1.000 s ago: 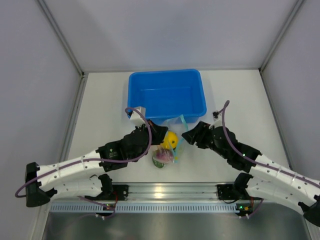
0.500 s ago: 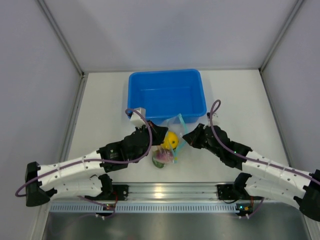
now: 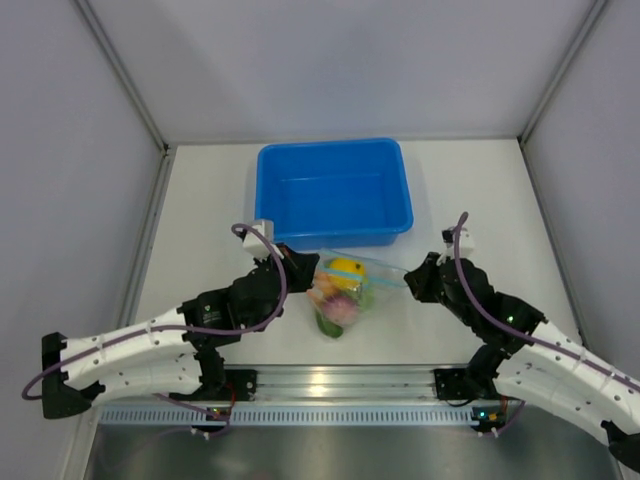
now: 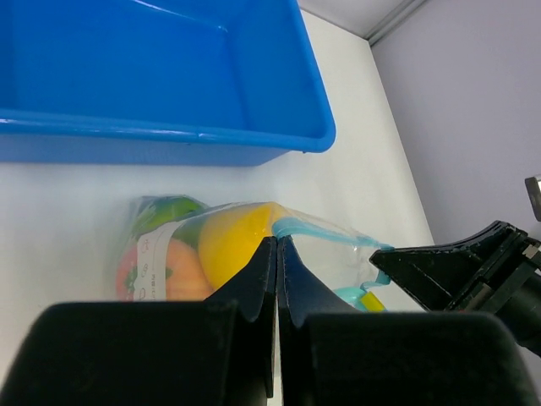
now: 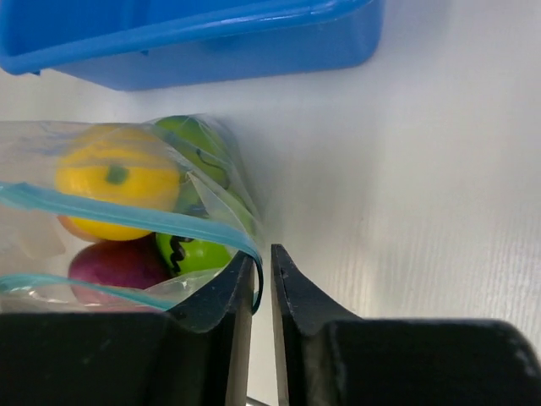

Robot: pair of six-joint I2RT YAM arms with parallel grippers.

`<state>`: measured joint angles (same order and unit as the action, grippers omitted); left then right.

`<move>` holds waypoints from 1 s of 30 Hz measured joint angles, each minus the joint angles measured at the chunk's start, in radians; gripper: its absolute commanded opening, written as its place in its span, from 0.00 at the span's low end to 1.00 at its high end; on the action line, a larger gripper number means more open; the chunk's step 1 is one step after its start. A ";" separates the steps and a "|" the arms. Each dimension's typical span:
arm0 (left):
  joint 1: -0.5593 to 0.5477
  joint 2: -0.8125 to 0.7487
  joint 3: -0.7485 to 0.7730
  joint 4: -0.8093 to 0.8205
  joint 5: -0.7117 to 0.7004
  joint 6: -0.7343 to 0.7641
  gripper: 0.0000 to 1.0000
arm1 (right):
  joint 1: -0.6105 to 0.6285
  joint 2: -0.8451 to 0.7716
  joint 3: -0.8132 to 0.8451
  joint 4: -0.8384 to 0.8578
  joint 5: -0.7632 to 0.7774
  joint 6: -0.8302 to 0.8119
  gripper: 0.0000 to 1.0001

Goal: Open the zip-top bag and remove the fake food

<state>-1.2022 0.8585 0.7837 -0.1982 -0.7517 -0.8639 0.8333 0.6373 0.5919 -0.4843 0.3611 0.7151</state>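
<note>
The zip-top bag (image 3: 350, 288) hangs stretched between my two grippers just in front of the blue tub, its teal zipper strip (image 5: 127, 211) running across the top. Inside it lies the fake food: a yellow fruit (image 3: 346, 267), a purple-pink one (image 5: 114, 262), a lime green one (image 5: 199, 254) and a peach-orange one (image 4: 173, 275). My left gripper (image 3: 306, 276) is shut on the bag's left edge, where the strip (image 4: 325, 233) begins. The right gripper (image 3: 404, 279) is slightly open around the strip's right end (image 5: 258, 272), which curls between its fingers.
The blue tub (image 3: 335, 147) stands behind the bag with nothing in it. Grey walls close in the table on the left, right and back. The metal rail (image 3: 340, 380) with both arm bases runs along the near edge.
The right gripper has shut on the bag's zipper edge and drawn it to the right. The left gripper has pulled slightly left. The bag now spreads wide between them.
</note>
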 measured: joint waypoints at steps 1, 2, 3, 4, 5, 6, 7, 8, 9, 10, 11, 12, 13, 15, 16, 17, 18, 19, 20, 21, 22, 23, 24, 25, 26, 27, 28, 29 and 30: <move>0.000 0.002 0.000 -0.002 0.001 -0.003 0.00 | 0.000 0.000 0.005 -0.008 -0.007 -0.018 0.19; 0.000 0.006 0.000 -0.002 0.002 -0.008 0.00 | -0.001 0.000 0.006 -0.014 -0.018 -0.036 0.20; 0.000 0.014 0.000 -0.002 0.003 -0.016 0.00 | -0.001 -0.001 0.006 -0.020 -0.028 -0.055 0.25; 0.002 0.024 0.000 -0.002 0.004 -0.023 0.00 | -0.002 -0.001 0.007 -0.024 -0.039 -0.066 0.27; 0.003 0.041 0.003 -0.002 0.005 -0.029 0.00 | -0.003 0.000 0.012 -0.032 -0.053 -0.082 0.30; 0.003 0.060 0.008 -0.003 0.010 -0.034 0.00 | -0.004 0.003 0.022 -0.042 -0.065 -0.095 0.34; 0.004 0.075 0.012 -0.004 0.014 -0.038 0.00 | -0.005 0.010 0.047 -0.057 -0.081 -0.106 0.36; 0.004 0.093 0.018 -0.004 0.023 -0.044 0.00 | -0.006 0.021 0.076 -0.066 -0.095 -0.119 0.37; 0.004 0.107 0.023 -0.003 0.031 -0.049 0.00 | -0.006 0.034 0.113 -0.072 -0.109 -0.131 0.38; 0.004 0.115 0.024 -0.003 0.037 -0.052 0.00 | -0.006 0.051 0.158 -0.079 -0.128 -0.141 0.38; 0.004 0.121 0.026 -0.002 0.045 -0.055 0.00 | -0.006 0.065 0.198 -0.078 -0.145 -0.149 0.36; 0.004 0.125 0.028 -0.002 0.052 -0.057 0.00 | -0.006 0.077 0.231 -0.077 -0.164 -0.157 0.36; 0.004 0.129 0.033 0.000 0.058 -0.060 0.00 | -0.006 0.091 0.271 -0.072 -0.189 -0.163 0.37; 0.004 0.133 0.039 0.006 0.067 -0.067 0.00 | -0.006 0.117 0.312 -0.053 -0.244 -0.171 0.42; 0.004 0.135 0.041 0.009 0.070 -0.070 0.00 | -0.006 0.131 0.326 -0.042 -0.277 -0.174 0.43; 0.004 0.135 0.042 0.011 0.074 -0.074 0.00 | -0.006 0.145 0.331 -0.024 -0.308 -0.176 0.43; 0.004 0.137 0.044 0.012 0.077 -0.077 0.00 | -0.006 0.154 0.333 -0.011 -0.332 -0.177 0.47; 0.004 0.139 0.047 0.012 0.079 -0.081 0.00 | -0.006 0.182 0.333 -0.003 -0.350 -0.177 0.50; 0.004 0.140 0.047 0.014 0.079 -0.083 0.00 | -0.005 0.200 0.333 0.000 -0.361 -0.177 0.52; 0.004 0.142 0.048 0.014 0.079 -0.086 0.00 | -0.005 0.224 0.332 0.006 -0.366 -0.175 0.56; 0.004 0.142 0.048 0.014 0.079 -0.090 0.00 | -0.004 0.248 0.330 0.013 -0.367 -0.171 0.57; 0.004 0.143 0.048 0.014 0.079 -0.093 0.00 | -0.004 0.267 0.322 0.029 -0.367 -0.169 0.58; 0.004 0.146 0.048 0.015 0.079 -0.098 0.00 | -0.004 0.282 0.312 0.042 -0.367 -0.164 0.59; 0.004 0.148 0.048 0.015 0.079 -0.103 0.00 | -0.003 0.294 0.301 0.059 -0.367 -0.161 0.61; 0.004 0.148 0.048 0.015 0.080 -0.105 0.00 | -0.002 0.307 0.289 0.075 -0.365 -0.154 0.61; 0.003 0.150 0.048 0.015 0.079 -0.107 0.00 | 0.000 0.319 0.276 0.096 -0.359 -0.150 0.64; 0.003 0.150 0.048 0.016 0.079 -0.110 0.00 | 0.001 0.329 0.262 0.116 -0.351 -0.143 0.67; 0.003 0.150 0.048 0.016 0.077 -0.113 0.00 | 0.002 0.341 0.249 0.135 -0.341 -0.136 0.68; 0.002 0.150 0.048 0.017 0.077 -0.115 0.00 | 0.003 0.352 0.236 0.154 -0.333 -0.134 0.70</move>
<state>-1.2007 1.0084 0.8314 -0.1814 -0.6750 -0.9787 0.8364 0.9897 0.8276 -0.3302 0.0277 0.5808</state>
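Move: The yellow fruit in the bag lies about 11 cm to the right hand's left, 5 cm ahead of it and 5 cm below; from the left hand it is some 5 cm ahead, 6 cm right and 15 cm below. Counted from the right hand, the purple fruit is level and 12 cm left, the green fruit about 2 cm ahead and 8 cm left, both some 8 cm lower. The blue bin's middle lies roughly 24 cm ahead, 13 cm left and 11 cm below. The right hand, its fingers barely parted at the blue zip strip, opens them and comes free of the bag's right edge, then arcs up about 10 cm and left over the mouth and sinks again some 6 cm with fingers spread wide, ending about 9 cm farther left, turned some 20 degrees counter-clockwise and facing the food through the opening. Meanwhile the left hand, shut throughout, keeps its pinch on the strip's left part and eases about 4 cm to the right towards the other hand and 2 cm down, tipping slightly downward. ##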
